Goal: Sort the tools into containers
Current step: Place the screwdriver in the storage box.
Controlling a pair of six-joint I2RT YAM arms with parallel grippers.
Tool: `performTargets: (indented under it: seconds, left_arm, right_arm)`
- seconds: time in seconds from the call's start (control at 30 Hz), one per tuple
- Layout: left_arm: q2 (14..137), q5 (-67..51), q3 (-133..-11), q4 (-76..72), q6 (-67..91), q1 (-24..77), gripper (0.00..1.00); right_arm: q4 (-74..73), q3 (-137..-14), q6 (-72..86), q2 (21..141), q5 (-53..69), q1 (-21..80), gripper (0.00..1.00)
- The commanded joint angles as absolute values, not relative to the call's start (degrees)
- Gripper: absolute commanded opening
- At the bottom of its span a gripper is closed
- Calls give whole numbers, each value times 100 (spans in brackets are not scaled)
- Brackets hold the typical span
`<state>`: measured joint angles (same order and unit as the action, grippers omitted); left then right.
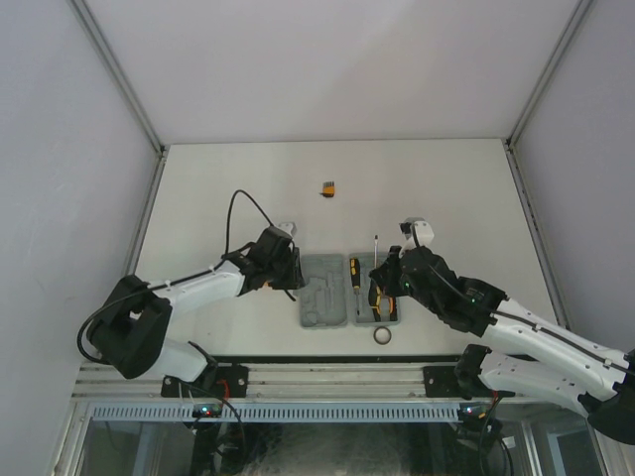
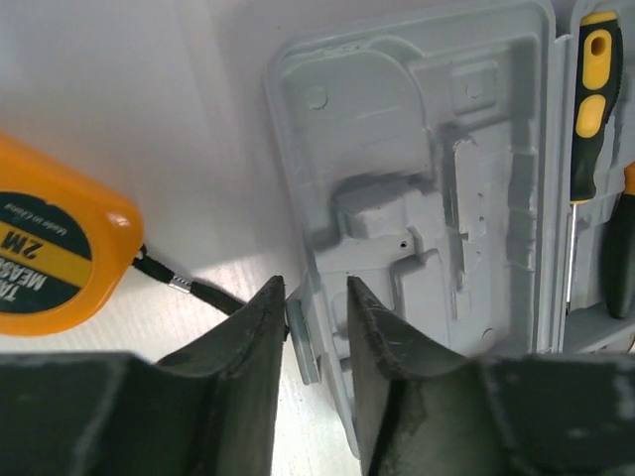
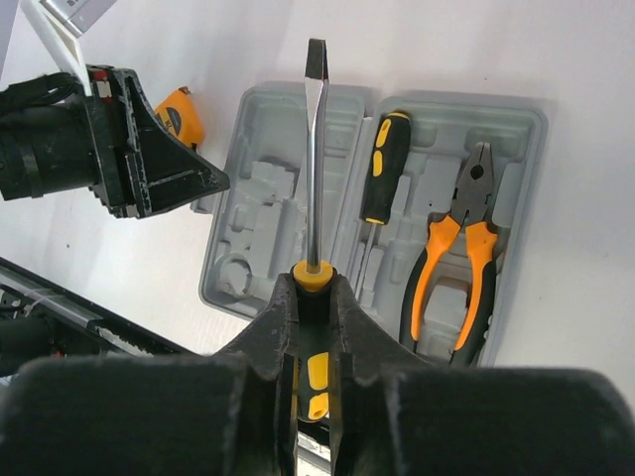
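The grey case [image 1: 319, 297] [image 2: 397, 149] [image 3: 258, 198] lies open in the middle of the table. In its right half rest the orange-handled pliers [image 3: 456, 258] and a black-and-yellow screwdriver [image 3: 385, 169] [image 2: 593, 99]. My right gripper [image 3: 313, 288] [image 1: 385, 278] is shut on the handle of the other screwdriver [image 3: 315, 149] [image 1: 376, 246], held above the case with its blade pointing away. My left gripper [image 2: 316, 288] [image 1: 294, 270] straddles the case's left rim and latch tab [image 2: 301, 337], jaws a little apart. The orange tape measure [image 2: 50, 248] [image 3: 179, 111] lies just left of the case.
A tiny orange-black block [image 1: 327, 187] sits alone further back on the table. A small black ring [image 1: 383, 336] lies just in front of the case. A black cable [image 1: 243, 203] loops above the left arm. The metal rail [image 1: 317, 375] runs along the near edge.
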<state>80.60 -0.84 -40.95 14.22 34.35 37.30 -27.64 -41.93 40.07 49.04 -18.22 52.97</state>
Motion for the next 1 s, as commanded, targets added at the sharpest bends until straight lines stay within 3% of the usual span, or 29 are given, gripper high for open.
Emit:
performTargets:
  seconds: [0.0, 0.4, 0.97]
  left_arm:
    - [8238, -390, -3994, 902, 3599, 3700, 31]
    - [8240, -184, -3962, 934, 3808, 3663, 0]
    - [7476, -125, -3089, 213, 4849, 3308, 0]
  right_arm:
    - [-2448, -4227, 4070, 4816, -1775, 5258, 0]
    - [-2483, -4219, 4096, 4807, -1775, 5261, 0]
    - [-2478, -4223, 4097, 4972, -1763, 5252, 0]
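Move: The storage box lies open, its left edge just between the left hand's parted fingers, level with the hand, barely 1 cm to its right and 1 cm below. The tape measure sits some 8 cm to the left hand's left and 3 cm ahead, 2 cm lower; the screwdriver already in the box lies about 14 cm to its right, level ahead. From the right hand, which holds the other screwdriver, that box edge is roughly 18 cm left, 3 cm ahead and 14 cm down. The left hand settles about 1 cm lower with a slight drift to the right and shuts its half-open fingers on the storage box's left rim by the latch, pinching it. Keeping that pinch, it drags the box to the left, towards the tape measure, for nearly 3 cm, the wrist swinging some 10 degrees counter-clockwise, while the right hand stays put above the box and keeps hold of its screwdriver. ##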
